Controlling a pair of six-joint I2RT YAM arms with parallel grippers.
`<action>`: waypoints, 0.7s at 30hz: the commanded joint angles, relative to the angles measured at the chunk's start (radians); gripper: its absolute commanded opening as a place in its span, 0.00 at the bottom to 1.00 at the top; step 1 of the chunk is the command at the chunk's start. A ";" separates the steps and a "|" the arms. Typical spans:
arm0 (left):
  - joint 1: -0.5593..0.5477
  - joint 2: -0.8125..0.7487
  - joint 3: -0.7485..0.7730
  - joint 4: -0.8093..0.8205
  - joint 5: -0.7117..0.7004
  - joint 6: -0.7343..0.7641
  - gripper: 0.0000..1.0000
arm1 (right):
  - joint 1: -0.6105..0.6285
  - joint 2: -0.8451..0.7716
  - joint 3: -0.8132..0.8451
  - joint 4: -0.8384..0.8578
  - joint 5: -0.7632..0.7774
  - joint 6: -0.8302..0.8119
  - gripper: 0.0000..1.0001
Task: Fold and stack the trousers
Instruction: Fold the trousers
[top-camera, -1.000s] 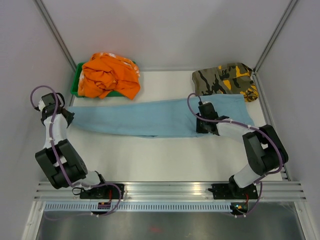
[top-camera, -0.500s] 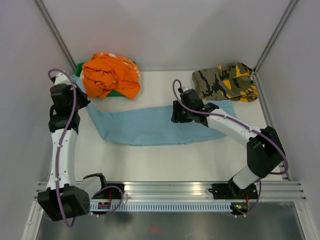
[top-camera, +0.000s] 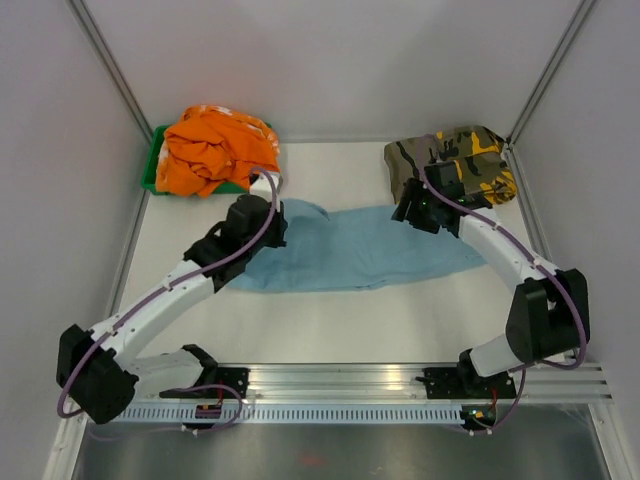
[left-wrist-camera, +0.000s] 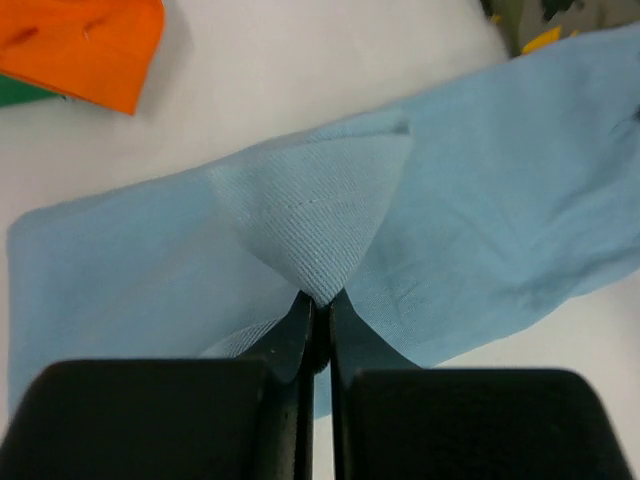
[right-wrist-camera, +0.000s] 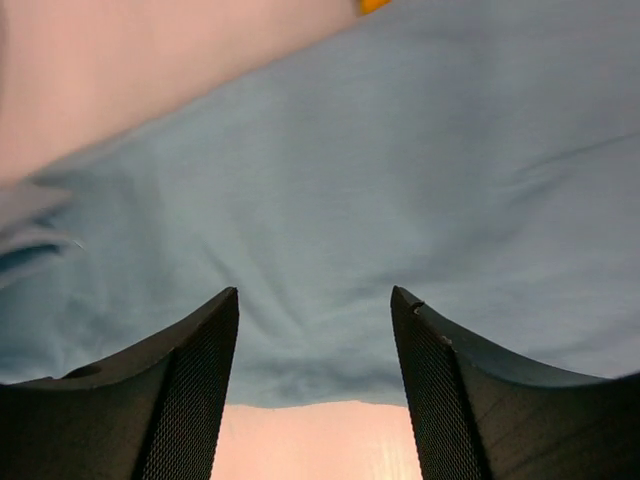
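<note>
The light blue trousers lie across the middle of the white table, with their left end lifted and drawn in toward the centre. My left gripper is shut on that end. In the left wrist view its jaws pinch a raised peak of blue cloth. My right gripper hovers over the right part of the trousers, beside the camouflage garment. In the right wrist view it stands open with nothing between its fingers and only blue cloth below.
An orange garment is heaped on a green bin at the back left. A camouflage garment lies at the back right, touching the trousers' far edge. Grey walls close the table on three sides.
My left gripper has swept right from the table's left edge, dragging the trousers' left end toward the middle. My right gripper has opened, let go of the cloth and moved back toward the camouflage garment.
</note>
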 joint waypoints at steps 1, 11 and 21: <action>-0.082 0.093 0.014 0.075 -0.197 -0.088 0.02 | -0.092 -0.111 -0.025 -0.066 0.010 -0.020 0.69; -0.141 0.506 0.443 -0.380 -0.511 -0.480 0.02 | -0.138 -0.203 -0.157 -0.041 -0.108 0.000 0.70; -0.122 0.371 0.418 -0.304 -0.674 -0.327 0.02 | -0.137 -0.191 -0.219 0.075 -0.240 0.057 0.71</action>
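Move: My left hand pinches the lifted end of the trousers; the middle of the stretch still lying flat is some 20 cm to its right, level with it in reach and roughly 22 cm below. The orange cloth lies about 20 cm ahead and 14 cm left of that hand. From my open right hand, the flat stretch's middle is about 7 cm left, 6 cm back and 13 cm down, and the camouflage cloth 12 cm ahead, 10 cm right. Keeping the trouser end pinched, my left hand dips about 7 cm while easing right, then sweeps some 5 cm forward, rising most of the way back and undoing the rightward shift. It turns about 30 degrees counter-clockwise throughout. My right hand, wide open above the trousers, shifts about 5 cm right, then back towards me by as much. ##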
